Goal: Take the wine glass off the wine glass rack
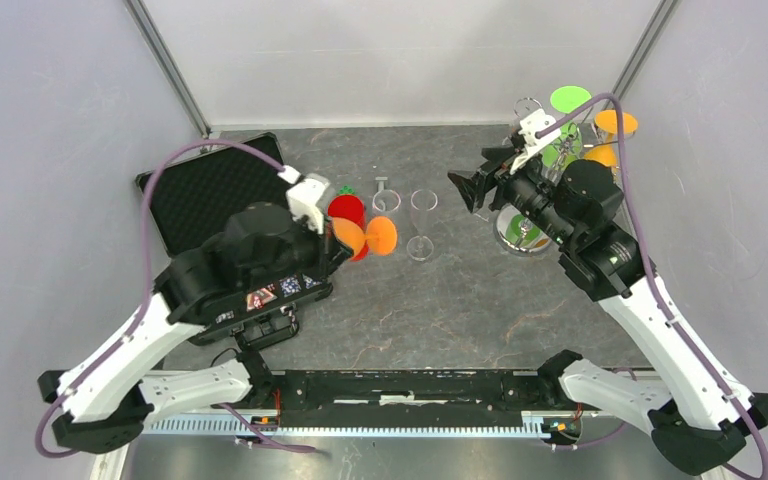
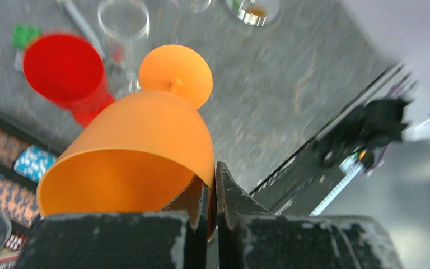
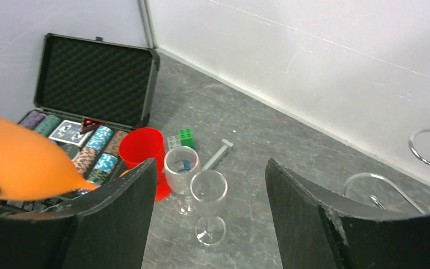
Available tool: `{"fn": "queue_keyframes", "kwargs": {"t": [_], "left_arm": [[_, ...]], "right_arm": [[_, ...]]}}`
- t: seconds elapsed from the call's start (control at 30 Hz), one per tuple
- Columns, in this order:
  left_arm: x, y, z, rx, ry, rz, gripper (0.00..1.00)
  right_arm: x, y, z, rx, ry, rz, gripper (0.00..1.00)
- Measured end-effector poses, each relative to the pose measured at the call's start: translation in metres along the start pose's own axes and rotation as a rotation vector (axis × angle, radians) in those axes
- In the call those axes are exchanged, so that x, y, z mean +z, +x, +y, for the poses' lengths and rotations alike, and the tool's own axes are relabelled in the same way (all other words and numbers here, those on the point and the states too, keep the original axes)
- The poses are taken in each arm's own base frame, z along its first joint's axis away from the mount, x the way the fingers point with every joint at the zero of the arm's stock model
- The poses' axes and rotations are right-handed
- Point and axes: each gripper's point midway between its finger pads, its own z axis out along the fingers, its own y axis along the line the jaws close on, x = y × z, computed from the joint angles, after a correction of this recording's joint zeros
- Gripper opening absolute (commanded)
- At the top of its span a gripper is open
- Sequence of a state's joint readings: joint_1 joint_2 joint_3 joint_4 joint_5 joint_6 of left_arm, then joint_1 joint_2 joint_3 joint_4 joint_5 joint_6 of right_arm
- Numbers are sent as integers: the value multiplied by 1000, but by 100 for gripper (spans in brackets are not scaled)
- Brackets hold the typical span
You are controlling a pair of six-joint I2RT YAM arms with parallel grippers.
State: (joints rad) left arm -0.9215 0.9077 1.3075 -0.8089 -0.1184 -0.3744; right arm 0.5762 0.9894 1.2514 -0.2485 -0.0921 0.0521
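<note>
An orange wine glass is tilted on its side above the table, foot pointing away. My left gripper is shut on its rim, one finger inside the bowl and one outside. From above, the glass hangs left of centre, apart from the wine glass rack, whose shiny round base stands at the right. Green and orange glasses hang on the rack's arms. My right gripper is open and empty just left of the rack, its fingers wide apart.
A red cup and two clear stemmed glasses stand mid-table, with small green blocks and a grey piece behind. An open black case of poker chips lies at the left. Bare spiral rack arms show at the right.
</note>
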Motion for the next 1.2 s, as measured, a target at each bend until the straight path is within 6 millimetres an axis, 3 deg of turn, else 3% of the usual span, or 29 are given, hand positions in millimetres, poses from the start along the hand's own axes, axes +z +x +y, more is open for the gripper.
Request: {"fn": "queue_keyframes", "kwargs": {"t": [0.23, 0.43, 0.87, 1.2], "left_arm": [[35, 84, 23, 64, -104, 374, 2], [50, 121, 36, 83, -167, 531, 2], [79, 160, 63, 144, -310, 697, 3], [87, 164, 72, 196, -342, 725, 40]], "right_arm": [[-12, 1, -13, -25, 76, 15, 76], [-15, 10, -21, -30, 121, 51, 76], [-26, 12, -31, -36, 181, 67, 76], [-30, 15, -37, -59, 208, 87, 77]]}}
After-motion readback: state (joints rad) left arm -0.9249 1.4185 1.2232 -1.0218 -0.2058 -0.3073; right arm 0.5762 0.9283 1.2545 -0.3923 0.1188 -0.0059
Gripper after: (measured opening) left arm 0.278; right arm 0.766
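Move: Hanging tilted in the left fingers by its rim, the orange glass is bound for clear table about 3 cm ahead of the left hand, 2 cm to its left and some 35 cm below. The red glass stands 13 cm ahead and 1 cm left of this hand, one clear glass 15 cm ahead and 6 cm right; the chip case's middle is 5 cm ahead, 21 cm left. From the right hand, that clear spot lies about 8 cm back, 23 cm left and 43 cm down. Lowering the orange glass about 20 cm, fast then easing, the left hand tips its fingers down by some 45 degrees so that the glass's foot comes under it onto the clear table on the near side of the red glass; once down, the fingers part around the rim. The empty right hand, still open, drifts 5 cm right, away from it, turning slightly clockwise. ##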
